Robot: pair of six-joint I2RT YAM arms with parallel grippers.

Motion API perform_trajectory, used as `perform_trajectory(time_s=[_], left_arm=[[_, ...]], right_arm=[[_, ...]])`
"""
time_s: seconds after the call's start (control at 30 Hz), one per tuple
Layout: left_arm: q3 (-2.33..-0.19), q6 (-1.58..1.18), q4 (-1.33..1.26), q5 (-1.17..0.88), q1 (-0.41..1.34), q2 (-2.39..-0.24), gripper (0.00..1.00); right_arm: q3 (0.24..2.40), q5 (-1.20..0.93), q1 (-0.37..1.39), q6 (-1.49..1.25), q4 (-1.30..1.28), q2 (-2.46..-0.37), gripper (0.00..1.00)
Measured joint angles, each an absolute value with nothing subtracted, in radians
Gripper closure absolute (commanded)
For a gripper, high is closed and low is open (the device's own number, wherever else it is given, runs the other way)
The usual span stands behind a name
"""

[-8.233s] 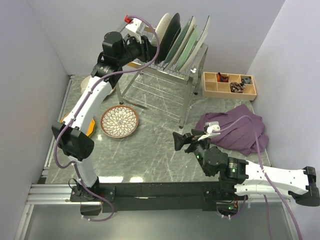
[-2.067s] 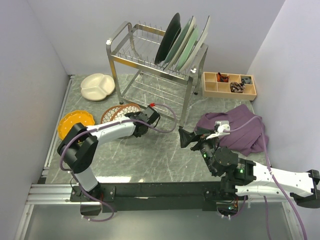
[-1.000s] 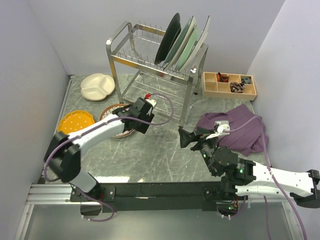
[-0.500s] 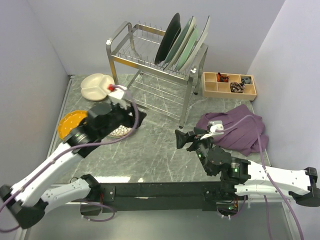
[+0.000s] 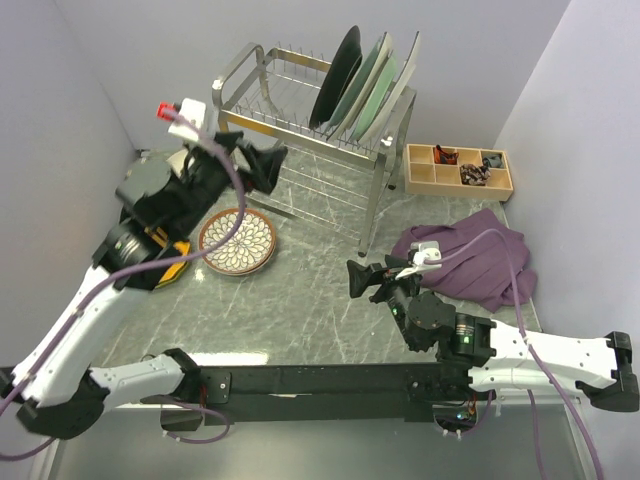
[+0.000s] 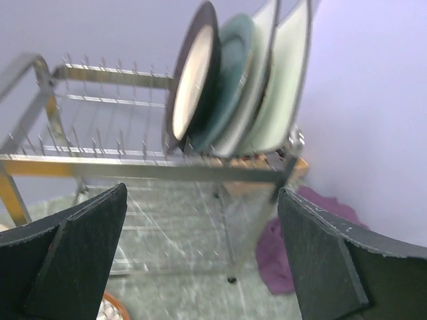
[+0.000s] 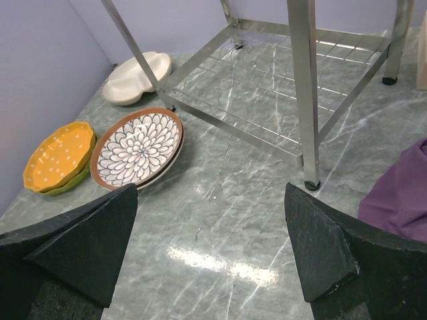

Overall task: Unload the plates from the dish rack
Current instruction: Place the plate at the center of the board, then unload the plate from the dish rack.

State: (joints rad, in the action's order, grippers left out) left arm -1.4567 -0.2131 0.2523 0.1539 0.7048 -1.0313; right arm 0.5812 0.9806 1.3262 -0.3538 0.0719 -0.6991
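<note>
The dish rack [image 5: 300, 120] stands at the back, and several plates [image 5: 362, 85] lean upright at its right end. In the left wrist view they are a dark-rimmed cream plate [image 6: 193, 77], a grey-blue one [image 6: 230, 87] and paler ones [image 6: 287, 80]. My left gripper [image 5: 255, 160] hovers open and empty at the rack's left front, level with the upper tier [image 6: 133, 167]. On the table lie a brown petal plate [image 7: 137, 148], an orange dotted plate [image 7: 59, 155] and a cream divided plate [image 7: 139, 77]. My right gripper [image 5: 360, 280] hangs open and empty near the table's middle.
A wooden compartment tray [image 5: 458, 170] sits at the back right. A purple cloth [image 5: 470, 260] lies in front of it, right of the rack's front leg [image 7: 303, 87]. The left arm hides the cream plate in the top view. Walls close in on three sides.
My left arm has risen from the brown petal plate on the table up toward the rack, and its jaws have spread wide. The right arm has barely shifted.
</note>
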Motion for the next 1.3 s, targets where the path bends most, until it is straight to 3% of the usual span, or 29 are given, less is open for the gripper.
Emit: perform_trajectory(time_s=[0.33,0.57,0.93,1.3], left_arm=[[-1.655,-0.226,0.208,-0.121,0.478,-1.309,0.45],[-1.72,-0.192,0.143,-0.325,0.466,-1.446,0.48],[-1.768,-0.149,0.073,-0.368,0.465,-1.589,0.5],[-1.86,-0.145,0.019,-0.382,0.467,-1.711,0.67]], right_arm=[[0.581,0.978,1.326,-0.354,0.077,-0.698,0.04],[0.581,0.971,1.326,-0.354,0.075,-0.708,0.04],[0.581,0.963,1.326,-0.354,0.075,-0.701,0.04],[0.581,0.964,1.326,-0.354,0.074,-0.711,0.04]])
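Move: The black plate stands upright in the rack, its middle some 24 cm ahead of the left hand, about 14 cm to its right and roughly level with it. The teal plate is next to it, about 4 cm farther right and 1 cm nearer; the outermost white plate stands about 12 cm right of the black one and 4 cm nearer. From the right hand the black plate lies about 30 cm ahead, 5 cm left and 23 cm up. The empty left hand drives straight forward at first, then bears right as well towards the near rim of the black plate, some 17 cm forward and 10 cm right in all, sinking about 4 cm late in the reach. On the way the wrist turns about 15 degrees clockwise and the fingers narrow from wide open to roughly a third, ending astride the rim, one on each side, not yet visibly pinching. ##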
